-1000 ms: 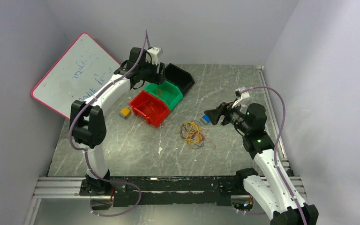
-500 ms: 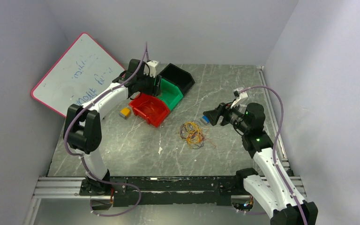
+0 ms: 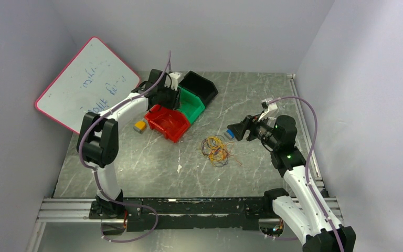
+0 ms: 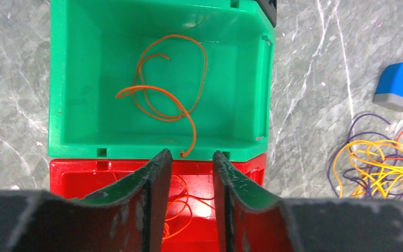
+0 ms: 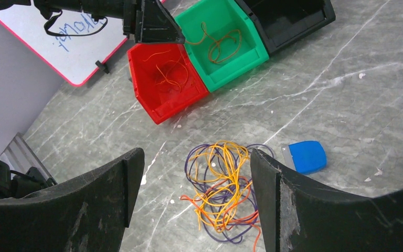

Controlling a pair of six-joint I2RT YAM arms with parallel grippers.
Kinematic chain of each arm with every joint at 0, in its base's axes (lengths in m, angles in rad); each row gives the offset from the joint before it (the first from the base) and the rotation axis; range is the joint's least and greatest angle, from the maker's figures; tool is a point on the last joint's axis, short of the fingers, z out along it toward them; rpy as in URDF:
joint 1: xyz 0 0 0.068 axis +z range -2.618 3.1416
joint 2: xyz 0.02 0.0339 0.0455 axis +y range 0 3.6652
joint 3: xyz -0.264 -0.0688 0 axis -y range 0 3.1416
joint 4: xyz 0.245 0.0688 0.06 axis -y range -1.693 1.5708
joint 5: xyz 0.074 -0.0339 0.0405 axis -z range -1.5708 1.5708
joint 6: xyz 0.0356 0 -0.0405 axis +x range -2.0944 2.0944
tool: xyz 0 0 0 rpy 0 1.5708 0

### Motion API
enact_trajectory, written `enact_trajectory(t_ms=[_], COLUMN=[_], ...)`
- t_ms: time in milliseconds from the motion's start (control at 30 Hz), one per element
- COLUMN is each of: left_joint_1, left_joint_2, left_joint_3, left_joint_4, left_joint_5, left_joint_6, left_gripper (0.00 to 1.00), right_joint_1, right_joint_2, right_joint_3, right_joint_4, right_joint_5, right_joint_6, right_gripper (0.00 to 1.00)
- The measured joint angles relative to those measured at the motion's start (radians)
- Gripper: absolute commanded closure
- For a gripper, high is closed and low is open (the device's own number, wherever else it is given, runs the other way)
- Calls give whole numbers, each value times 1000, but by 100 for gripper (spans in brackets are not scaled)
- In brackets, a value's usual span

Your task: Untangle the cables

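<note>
The tangled cables (image 3: 216, 150), yellow, purple and red-orange loops, lie clumped on the grey table. My right gripper (image 3: 236, 130) hovers just right of them; in its wrist view the gripper (image 5: 195, 157) is open, with the clump (image 5: 223, 184) on the table below the gap. One orange cable (image 4: 173, 79) lies in the green bin (image 4: 57, 79). Another orange cable (image 4: 181, 205) lies in the red bin (image 4: 73, 173). My left gripper (image 4: 189, 153) hangs over where the two bins meet. Its jaws stand a little apart and hold nothing.
A black bin (image 3: 199, 86) stands behind the green bin (image 3: 191, 105) and the red bin (image 3: 168, 122). A blue eraser (image 3: 230, 133) lies right of the tangle. A yellow and grey block (image 3: 140, 126) sits left of the red bin. A whiteboard (image 3: 86, 81) leans on the left wall.
My left arm has moved lower over the bins, and its jaws have narrowed. The right arm and the tangle have not moved.
</note>
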Motion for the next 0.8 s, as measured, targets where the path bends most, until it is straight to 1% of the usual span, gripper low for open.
enact_trajectory(t_ms=[167, 267, 500, 800], left_joint_1=[-3, -3, -4, -5], left_joint_2=[11, 27, 93, 230], left_joint_3=[12, 36, 128, 278], left_joint_4=[0, -2, -5, -35], left_joint_5=[-13, -26, -53, -63], left_joint_6=[12, 23, 39, 58], left_gripper=[83, 92, 93, 93], right_joint_1=[0, 0, 0, 0], right_joint_2=[0, 0, 0, 0], right_joint_3=[0, 0, 0, 0], right_joint_4=[-2, -4, -6, -8], right_joint_5=[0, 0, 0, 2], right_joint_6=[-1, -1, -1, -6], right_gripper=[22, 22, 22, 22])
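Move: The orange cable's raised end stands right between the left hand's open fingertips, about 1 cm lower, over the shared wall of the bins. From this hand the green bin's middle is about 5 cm ahead and 2 cm right, the red bin's 4 cm back and 5 cm left, the black bin's 12 cm ahead and 8 cm right. From the right hand, the cable end is about 18 cm ahead, 21 cm left and 12 cm lower. Closing first, almost on the spot, the left fingers pinch the orange cable's end above the wall between the red and green bins. The hand then carries the end forward about 6 cm and slightly right, over the middle of the green bin, dipping about 1.5 cm at the last with the fingers kept shut and the wrist nearly unturned. ##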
